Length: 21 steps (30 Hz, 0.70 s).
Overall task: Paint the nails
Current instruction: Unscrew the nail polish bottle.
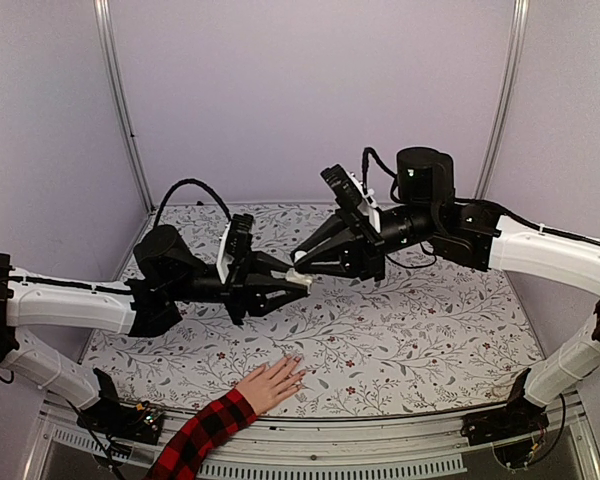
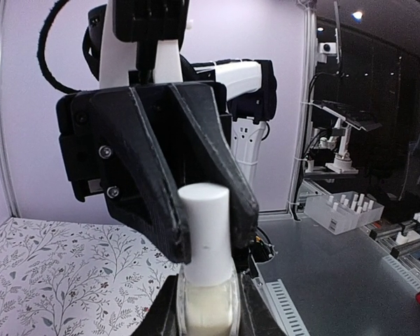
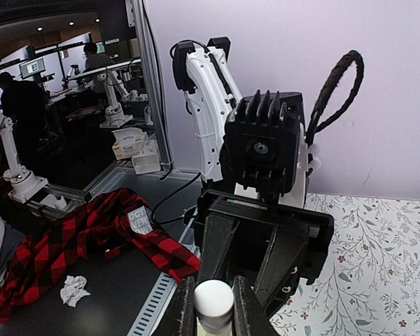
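Note:
A small clear bottle [image 1: 300, 279] of pale liquid with a white cap [image 2: 204, 224] hangs in mid-air above the middle of the table. My left gripper [image 1: 292, 285] is shut on the glass body [image 2: 208, 308]. My right gripper [image 1: 303, 268] is shut on the cap [image 3: 213, 302], meeting the left one tip to tip. A light-skinned hand [image 1: 272, 383] in a red-and-black plaid sleeve [image 1: 202, 435] lies flat at the table's near edge, below both grippers. The nails [image 1: 298, 361] show as tiny pale tips on its spread fingers.
A floral cloth [image 1: 410, 330] covers the table, with lilac walls and metal posts [image 1: 120, 100] behind. A slotted rail [image 1: 330, 468] runs along the near edge. Off the table lie a white rack of bottles [image 2: 343, 210] and a crumpled tissue [image 3: 73, 288].

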Tool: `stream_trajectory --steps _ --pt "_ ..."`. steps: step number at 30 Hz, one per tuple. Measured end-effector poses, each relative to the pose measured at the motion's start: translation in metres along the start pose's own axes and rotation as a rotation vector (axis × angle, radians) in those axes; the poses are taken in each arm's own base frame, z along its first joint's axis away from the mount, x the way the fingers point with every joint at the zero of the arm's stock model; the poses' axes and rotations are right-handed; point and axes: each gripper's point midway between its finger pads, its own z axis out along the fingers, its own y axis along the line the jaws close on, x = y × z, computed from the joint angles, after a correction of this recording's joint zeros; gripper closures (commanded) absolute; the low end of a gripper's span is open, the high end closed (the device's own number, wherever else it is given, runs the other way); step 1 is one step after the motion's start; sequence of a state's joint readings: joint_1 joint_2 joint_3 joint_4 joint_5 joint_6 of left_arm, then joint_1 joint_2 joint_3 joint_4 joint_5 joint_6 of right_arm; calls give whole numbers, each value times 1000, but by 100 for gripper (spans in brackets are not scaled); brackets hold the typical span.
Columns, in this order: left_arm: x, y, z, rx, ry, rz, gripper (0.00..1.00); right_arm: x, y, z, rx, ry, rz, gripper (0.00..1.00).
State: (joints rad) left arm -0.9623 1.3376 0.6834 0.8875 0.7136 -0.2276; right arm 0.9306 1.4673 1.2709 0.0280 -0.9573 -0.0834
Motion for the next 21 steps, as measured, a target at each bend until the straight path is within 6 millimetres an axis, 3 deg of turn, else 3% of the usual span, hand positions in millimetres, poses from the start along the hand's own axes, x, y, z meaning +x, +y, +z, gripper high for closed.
stream_trajectory --steps 6,10,12,21 --pt "0 3 0 -21 -1 19 100 2 -4 0 23 5 15 52" --pt "-1 11 0 -71 -5 43 100 0 -15 -5 100 6 19 33" --pt "-1 20 -1 -124 -6 51 100 -3 -22 -9 151 1 17 29" --pt "11 74 -16 -449 39 22 100 -3 -64 -24 412 -7 82 28"
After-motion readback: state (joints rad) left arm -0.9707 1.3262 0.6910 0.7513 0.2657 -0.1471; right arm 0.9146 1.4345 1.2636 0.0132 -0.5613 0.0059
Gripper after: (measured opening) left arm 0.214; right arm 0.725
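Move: The nail polish bottle's glass is already between the left pads, with its white cap about 3 cm straight above that hand. The cap is pinched between the right pads, and the bottle's glass lies some 3 cm directly below the right hand. The person's hand rests roughly 8 cm back, 6 cm left and 31 cm below the right hand. Right hand opens off the cap; both swing 7 cm forward, right turning 25 degrees clockwise, bottle-gripping left counter-clockwise. ##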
